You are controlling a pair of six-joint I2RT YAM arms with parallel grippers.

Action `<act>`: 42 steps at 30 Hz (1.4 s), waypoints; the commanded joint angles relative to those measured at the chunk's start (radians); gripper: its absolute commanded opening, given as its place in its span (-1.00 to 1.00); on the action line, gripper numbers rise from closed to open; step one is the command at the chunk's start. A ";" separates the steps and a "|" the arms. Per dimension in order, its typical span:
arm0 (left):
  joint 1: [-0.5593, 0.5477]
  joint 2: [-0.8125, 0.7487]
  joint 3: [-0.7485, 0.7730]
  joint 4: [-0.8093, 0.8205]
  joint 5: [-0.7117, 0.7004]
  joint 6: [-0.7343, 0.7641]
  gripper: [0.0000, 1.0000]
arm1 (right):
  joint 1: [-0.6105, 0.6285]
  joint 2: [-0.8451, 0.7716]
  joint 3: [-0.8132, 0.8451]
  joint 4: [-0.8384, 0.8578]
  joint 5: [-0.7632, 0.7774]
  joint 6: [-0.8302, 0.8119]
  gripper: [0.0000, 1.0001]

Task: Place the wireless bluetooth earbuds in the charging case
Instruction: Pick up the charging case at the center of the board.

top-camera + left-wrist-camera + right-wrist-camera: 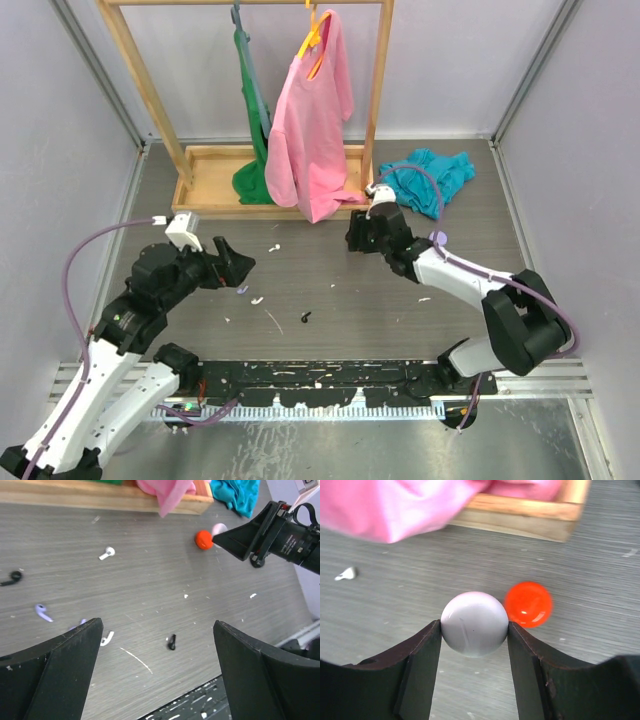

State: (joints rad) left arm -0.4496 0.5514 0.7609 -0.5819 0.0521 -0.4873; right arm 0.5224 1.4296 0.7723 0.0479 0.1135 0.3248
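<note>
My right gripper (475, 630) is shut on a round, pale charging case (474, 624), pinched between its fingertips; I cannot tell if it is off the table. A round red case (528, 604) lies just right of it, touching or nearly so. In the left wrist view both cases sit at the right gripper's tips, the red one (203, 539) in front. My left gripper (157, 680) hangs open above the table with nothing in it. Below it lie loose earbuds: a black one (172, 642), a white one (106, 553), a lilac one (43, 612) and another white one (106, 638).
A wooden clothes rack base (215, 180) with a pink shirt (310, 120) and a green garment (252, 110) stands at the back. A teal cloth (430, 180) lies at the back right. A second black bud (12, 576) lies far left. Thin white scraps dot the table.
</note>
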 commanded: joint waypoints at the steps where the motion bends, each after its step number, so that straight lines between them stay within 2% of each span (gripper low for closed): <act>1: 0.005 0.014 -0.060 0.197 0.110 -0.150 0.86 | 0.102 -0.052 -0.031 0.174 0.052 0.052 0.11; 9: 0.003 -0.031 -0.239 0.454 0.101 -0.317 0.76 | 0.271 -0.075 -0.094 0.422 0.081 0.068 0.11; 21: 0.002 -0.008 -0.305 0.595 0.114 -0.378 0.60 | 0.405 -0.063 -0.192 0.768 0.043 0.033 0.11; 29: -0.005 0.068 -0.308 0.677 0.157 -0.397 0.43 | 0.420 -0.007 -0.195 0.857 -0.028 0.033 0.11; 36: -0.016 0.120 -0.303 0.734 0.188 -0.390 0.37 | 0.430 0.018 -0.191 0.894 -0.054 0.027 0.11; 42: -0.029 0.169 -0.300 0.776 0.190 -0.402 0.21 | 0.435 0.037 -0.195 0.930 -0.081 0.028 0.11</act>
State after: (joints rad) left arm -0.4679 0.7029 0.4454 0.0856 0.2192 -0.8822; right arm 0.9485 1.4601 0.5774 0.8722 0.0578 0.3649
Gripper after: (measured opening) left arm 0.628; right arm 0.578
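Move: The right hand already holds the white charging case clear of the board; the left gripper it is taken to lies about 29 cm left, 14 cm back and 13 cm higher. From the right hand, the red case sits 3 cm ahead, 1 cm right and 8 cm below, and a white earbud 21 cm left, 2 cm ahead at that depth. From the left hand, the white case is some 29 cm right, 14 cm ahead and 13 cm below. Leftward, back and upward, the right hand sweeps the still-pinched white case away from over the red case towards the left gripper, some 20 cm in all, slowing late while turning counter-clockwise and tipping its fingers up. Meeting it, the left hand goes about 7 cm right and slightly forward, dips and partly recovers, rolls its left side down and narrows its open fingers by about a third, without touching the case. ##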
